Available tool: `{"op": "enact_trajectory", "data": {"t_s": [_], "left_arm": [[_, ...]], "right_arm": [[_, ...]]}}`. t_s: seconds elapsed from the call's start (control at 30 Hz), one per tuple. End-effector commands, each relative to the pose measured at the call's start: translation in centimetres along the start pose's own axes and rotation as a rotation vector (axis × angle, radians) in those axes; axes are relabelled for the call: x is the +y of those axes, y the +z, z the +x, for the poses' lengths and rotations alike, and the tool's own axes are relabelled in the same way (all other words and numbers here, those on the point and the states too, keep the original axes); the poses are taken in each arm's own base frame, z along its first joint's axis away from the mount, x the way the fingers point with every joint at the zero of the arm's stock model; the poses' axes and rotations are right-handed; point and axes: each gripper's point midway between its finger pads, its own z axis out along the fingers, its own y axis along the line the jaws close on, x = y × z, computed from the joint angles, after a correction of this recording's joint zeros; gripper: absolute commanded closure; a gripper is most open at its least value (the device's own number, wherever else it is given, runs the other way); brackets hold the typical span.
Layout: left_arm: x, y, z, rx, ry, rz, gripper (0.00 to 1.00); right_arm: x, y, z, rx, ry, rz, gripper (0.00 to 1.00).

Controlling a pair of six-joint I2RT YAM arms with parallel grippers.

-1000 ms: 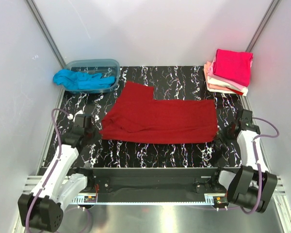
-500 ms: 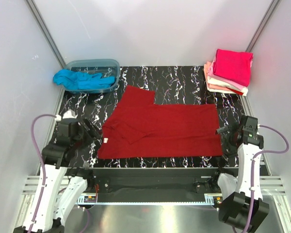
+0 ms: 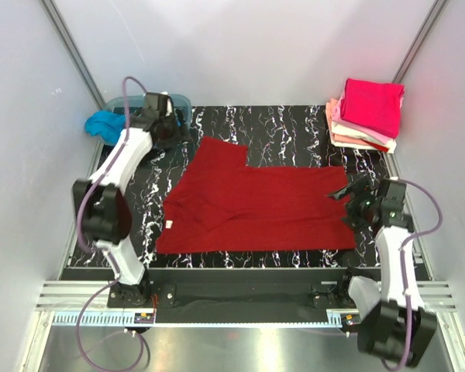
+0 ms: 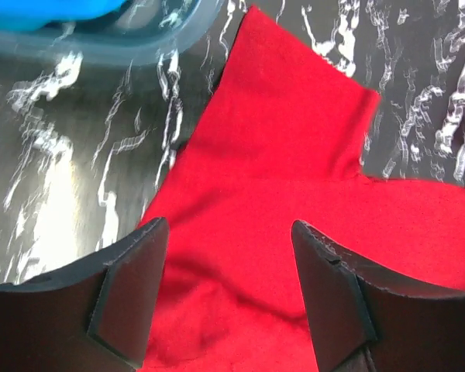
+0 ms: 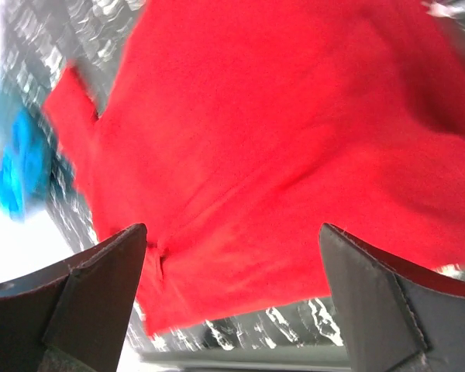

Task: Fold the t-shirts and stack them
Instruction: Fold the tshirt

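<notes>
A dark red t-shirt [image 3: 256, 205] lies spread flat mid-table, one sleeve [image 3: 221, 151] pointing to the back and a small white tag [image 3: 169, 225] at its left edge. My left gripper [image 3: 178, 133] hangs open above the shirt's back-left part, beside the tub; in the left wrist view the left gripper [image 4: 229, 229] holds nothing, with red cloth [image 4: 294, 155] below. My right gripper [image 3: 346, 208] stands open at the shirt's right edge; in the right wrist view the right gripper [image 5: 232, 229] is empty above the red shirt [image 5: 279, 139]. Folded t-shirts [image 3: 368, 108] are stacked at the back right.
A translucent blue-grey tub [image 3: 182, 105] stands at the back left, partly hidden by my left arm, with a turquoise t-shirt [image 3: 102, 124] hanging over its left rim. White walls close in the table on three sides.
Both grippers have opened and let go of the red shirt, which now lies flatter and nearer the front. My left arm has swung up to the back left by the tub.
</notes>
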Motion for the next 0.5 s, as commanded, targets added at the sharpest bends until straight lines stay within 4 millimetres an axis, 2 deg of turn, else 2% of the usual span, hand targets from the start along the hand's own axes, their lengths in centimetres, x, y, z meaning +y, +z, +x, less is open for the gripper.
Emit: {"op": "enact_trajectory", "data": {"t_s": [0.0,0.03,0.07,0.1,0.13,0.17,0.2,0.27,0.33,0.37,0.43,0.47], "left_arm": [[-2.6,2.9,-3.6,-0.046,0.094,0.043,0.31],[-2.9,4.1,-3.7,-0.034,0.107,0.037,0.31],[-3.2,6.2,-4.5,-0.032,0.116,0.025,0.31],[-3.4,7.2,-4.1,-0.005,0.134,0.015,0.31],[-4.5,7.3,-5.9,-0.04,0.143,0.029,0.31],[-3.8,9.9,-4.8,0.001,0.151,-0.001,0.31],[-4.2,10.7,-4.3,0.015,0.169,-0.003,0.31],[-4.7,12.5,-4.3,0.016,0.183,-0.009,0.3],[-4.5,13.5,-4.7,0.001,0.184,-0.036,0.29],[-4.1,14.8,-3.9,0.019,0.18,-0.042,0.29],[-4.1,15.7,-4.1,0.009,0.172,-0.046,0.28],[-3.7,16.8,-3.6,0.02,0.166,-0.061,0.28]], "right_arm": [[4.9,-1.3,2.8,-0.018,-0.194,-0.27,0.0],[5.4,-1.8,3.5,-0.06,-0.237,-0.338,0.0],[5.5,-1.7,4.3,-0.07,-0.25,-0.359,0.0],[5.2,-1.5,5.6,-0.068,-0.279,-0.404,0.0],[5.0,-1.3,6.7,-0.049,-0.296,-0.426,0.0],[4.7,-0.9,7.4,-0.039,-0.3,-0.441,0.0],[3.7,0.1,8.5,-0.026,-0.305,-0.455,0.0],[3.5,0.4,8.6,-0.033,-0.286,-0.476,0.0],[3.8,0.2,8.7,-0.035,-0.305,-0.488,0.0],[3.7,0.3,8.7,-0.031,-0.295,-0.487,0.0],[3.6,0.6,8.8,-0.024,-0.297,-0.483,0.0],[3.6,0.7,8.9,-0.018,-0.295,-0.483,0.0]]}}
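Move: The sleeve end of the half-folded red t-shirt lies about 10 cm ahead of the left hand, 11 cm to its right and some 17 cm below. The basket's middle is roughly 13 cm ahead and 10 cm to the left of that hand; the notch between sleeve and shirt body is about 17 cm right and 1 cm ahead. From the right hand the sleeve end is some 30 cm ahead and 33 cm left, about 11 cm lower. Left hand, open, reaches forward 12 cm, down and right towards the sleeve end; open right swings left 9 cm. ##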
